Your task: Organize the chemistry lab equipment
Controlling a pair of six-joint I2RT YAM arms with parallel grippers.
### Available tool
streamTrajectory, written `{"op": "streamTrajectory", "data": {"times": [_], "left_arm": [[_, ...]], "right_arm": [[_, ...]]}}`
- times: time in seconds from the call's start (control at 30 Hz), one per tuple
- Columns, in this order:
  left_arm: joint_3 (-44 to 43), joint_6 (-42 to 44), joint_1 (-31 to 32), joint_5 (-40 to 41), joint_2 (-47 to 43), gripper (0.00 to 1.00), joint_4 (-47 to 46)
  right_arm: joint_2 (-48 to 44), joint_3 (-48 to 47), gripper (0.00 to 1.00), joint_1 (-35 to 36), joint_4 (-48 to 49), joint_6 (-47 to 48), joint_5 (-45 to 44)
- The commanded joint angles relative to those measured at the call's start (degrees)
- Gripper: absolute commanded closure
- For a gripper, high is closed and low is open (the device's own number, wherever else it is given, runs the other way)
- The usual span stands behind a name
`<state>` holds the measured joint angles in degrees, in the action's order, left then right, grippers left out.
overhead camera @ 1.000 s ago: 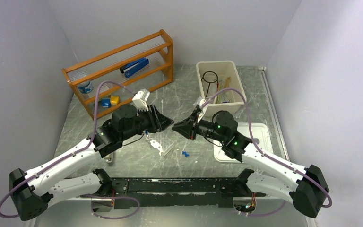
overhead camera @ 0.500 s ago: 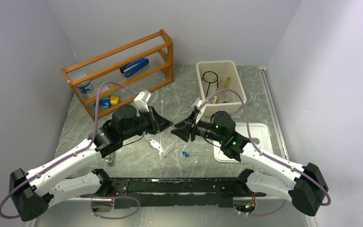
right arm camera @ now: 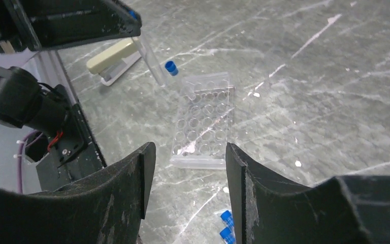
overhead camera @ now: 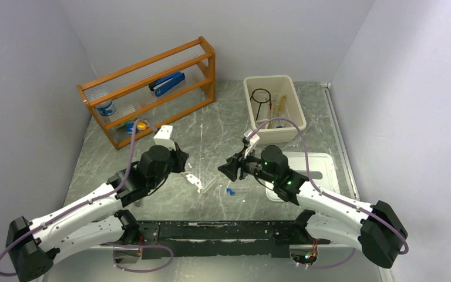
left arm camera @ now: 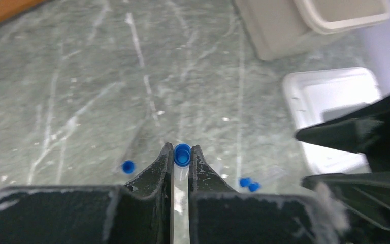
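Observation:
My left gripper point(left arm camera: 182, 150) is shut on a clear blue-capped tube point(left arm camera: 182, 155), whose cap pokes out at the fingertips. From above, the left gripper point(overhead camera: 180, 160) hangs just left of the clear plastic tube rack point(overhead camera: 195, 180), which lies flat on the table. My right gripper point(right arm camera: 190, 152) is open and holds nothing, with the tube rack point(right arm camera: 203, 122) ahead of it. In the top view the right gripper point(overhead camera: 229, 169) is right of the rack. Two loose blue-capped tubes point(right arm camera: 226, 227) lie under it. The black wire ring stand point(overhead camera: 261, 96) sits in the white bin point(overhead camera: 253, 115).
A wooden shelf point(overhead camera: 152, 66) at the back left holds the blue stapler point(overhead camera: 168, 83). A white tray point(overhead camera: 323, 161) lies under the right arm. The beige oblong bar point(right arm camera: 112, 57) lies near the left arm's base. Another blue-capped tube point(right arm camera: 171, 67) lies by the rack's far end.
The two grippers were tip to tip over the table's middle. The left one has shut on the tube and drawn back to the left; the right one has opened and backed off.

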<state>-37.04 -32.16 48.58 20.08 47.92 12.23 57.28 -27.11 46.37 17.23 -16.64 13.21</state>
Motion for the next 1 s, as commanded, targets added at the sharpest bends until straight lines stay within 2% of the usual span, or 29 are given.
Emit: {"op": "streamTrajectory", "data": {"times": [0.0,0.17,0.23,0.37,0.53,0.63,0.83,0.97], "left_arm": [[2.7,2.9,5.0,13.9,0.7,0.95,-2.7],[0.6,1.5,20.2,35.8,6.4,0.95,-1.9],[-1.2,-2.5,25.2,42.8,10.3,0.95,1.8],[-3.4,-11.8,30.7,50.7,17.3,0.95,9.7],[-3.8,-17.5,31.7,53.9,20.1,0.95,13.1],[-2.0,-13.5,30.5,53.2,19.0,0.95,7.5],[2.3,-4.3,24.0,44.1,16.8,0.95,-5.5],[2.8,-4.7,22.4,43.2,18.6,0.95,-6.1]], "right_arm": [[0.7,1.0,0.44,0.2,0.4,-1.4,-3.9],[2.0,1.2,0.44,0.2,0.7,-1.9,-5.6],[2.8,1.0,0.44,0.2,0.5,-2.0,-6.1],[4.0,0.8,0.44,0.2,0.7,-2.0,-6.2],[5.0,0.8,0.44,0.2,1.0,-2.3,-6.0],[5.4,0.8,0.44,0.1,1.2,-2.6,-5.8],[6.8,0.4,0.45,0.1,2.0,-3.4,-5.1],[7.5,-0.2,0.45,0.2,1.9,-3.6,-4.9]]}}
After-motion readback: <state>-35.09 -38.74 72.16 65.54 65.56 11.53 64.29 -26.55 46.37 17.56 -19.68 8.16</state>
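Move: The left hand, still gripping the blue-capped tube, has the clear rack's middle about 3 cm ahead, 6 cm to its right and 16 cm below. A capped tube stands in it roughly 3 cm ahead and 2 cm left of the hand; two more lie some 19 cm right and 3 cm back. Those lying tubes are almost straight under the open right hand, 16 cm down; the rack is about 13 cm to that hand's left and 6 cm ahead. Bring the left gripper down about 5 cm towards the rack with the tube kept pinched, swinging it back some 4 cm first and then forward most of the way again. As it sinks, roll its left side up and turn it counter-clockwise, each some 20 degrees, with a slight tip upward. Sink the open right gripper about 4 cm towards the lying tubes, easing slightly forward, fingers still apart. ##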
